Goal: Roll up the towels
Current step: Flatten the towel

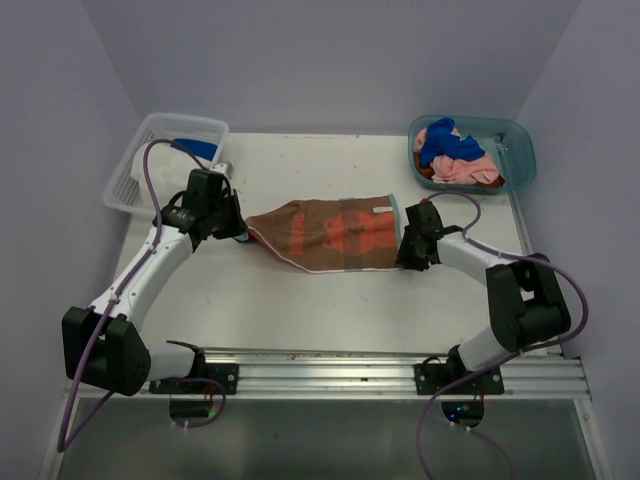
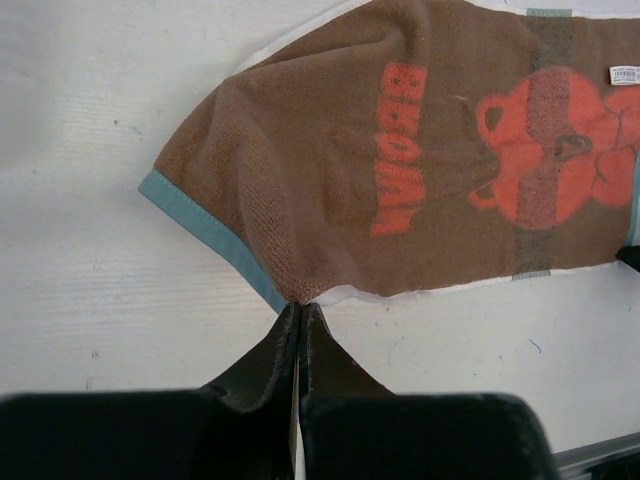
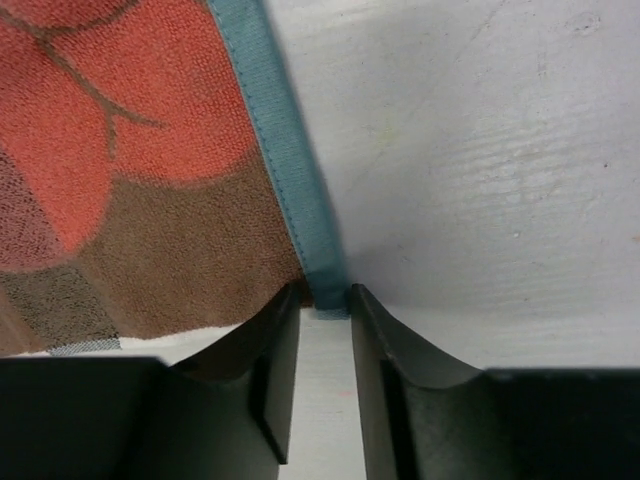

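A brown towel (image 1: 325,235) with an orange print and teal hems lies spread across the middle of the table. My left gripper (image 1: 238,232) is shut on the towel's left corner, and the cloth (image 2: 400,170) rises slightly to the pinched tips (image 2: 300,305). My right gripper (image 1: 405,258) is at the towel's near right corner. Its jaws (image 3: 325,300) stand apart, with the end of the teal hem (image 3: 290,170) between the fingertips. More towels (image 1: 455,150), blue and pink, are heaped in the teal tub.
The teal tub (image 1: 520,140) stands at the back right corner. A white mesh basket (image 1: 140,160) holding something blue (image 1: 200,148) stands at the back left. A metal rail (image 1: 330,365) runs along the near edge by the arm bases.
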Robot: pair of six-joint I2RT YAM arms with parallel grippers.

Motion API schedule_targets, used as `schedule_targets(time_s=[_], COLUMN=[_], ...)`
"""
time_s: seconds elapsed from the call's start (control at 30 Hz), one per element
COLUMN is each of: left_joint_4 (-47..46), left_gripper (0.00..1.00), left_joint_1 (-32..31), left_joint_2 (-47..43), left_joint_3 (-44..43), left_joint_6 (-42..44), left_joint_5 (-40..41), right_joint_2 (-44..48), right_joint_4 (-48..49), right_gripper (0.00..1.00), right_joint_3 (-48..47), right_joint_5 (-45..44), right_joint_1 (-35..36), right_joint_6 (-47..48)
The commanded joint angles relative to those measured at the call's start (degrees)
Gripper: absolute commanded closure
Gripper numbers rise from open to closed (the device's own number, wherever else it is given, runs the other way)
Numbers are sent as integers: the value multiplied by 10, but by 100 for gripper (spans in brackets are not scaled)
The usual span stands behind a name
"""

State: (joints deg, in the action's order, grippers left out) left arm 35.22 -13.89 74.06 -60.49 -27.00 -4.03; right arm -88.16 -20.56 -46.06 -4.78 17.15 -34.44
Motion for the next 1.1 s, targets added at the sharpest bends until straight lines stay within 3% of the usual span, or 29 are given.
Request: schedule_targets(time_s=[0.0,0.13,0.53,0.87,1.07], left_joint_4=[-18,-17,4,24,8], left_gripper=[100,100,100,100,100], left_joint_1=[4,4,7,9,9], left_joint_2=[-2,-3,-14,-45,-124], left_joint_3=[-14,-16,-56,-156,-171], left_joint_6=[-6,-5,1,5,17], left_joint_5=[6,9,19,6,15], right_joint_2=[-16,1,196,326,398], right_joint_4=[19,10,-71,-185,-245], right_gripper=[72,100,100,100,100], right_joint_3=[-9,-2,-9,-149,-205], right_joint_5=[-1,-15,-88,-167,-215], right_joint_1=[2,1,-3,-4,-4], right_joint_6=[-9,-10,-6,24,34])
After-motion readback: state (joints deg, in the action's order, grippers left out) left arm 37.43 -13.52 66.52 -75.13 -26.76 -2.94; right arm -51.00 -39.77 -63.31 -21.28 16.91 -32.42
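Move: The towel's near right corner lies right between the right hand's half-open fingertips; its far right corner is about 19 cm ahead and 2 cm left, and the teal basket some 30 cm ahead and 16 cm right. From the left hand, already holding the towel's left end, the near right corner lies about 38 cm right, 3 cm back and 15 cm lower. The right fingers pinch the towel corner, then lift it about 27 cm; the left, still gripping, rises about 14. ##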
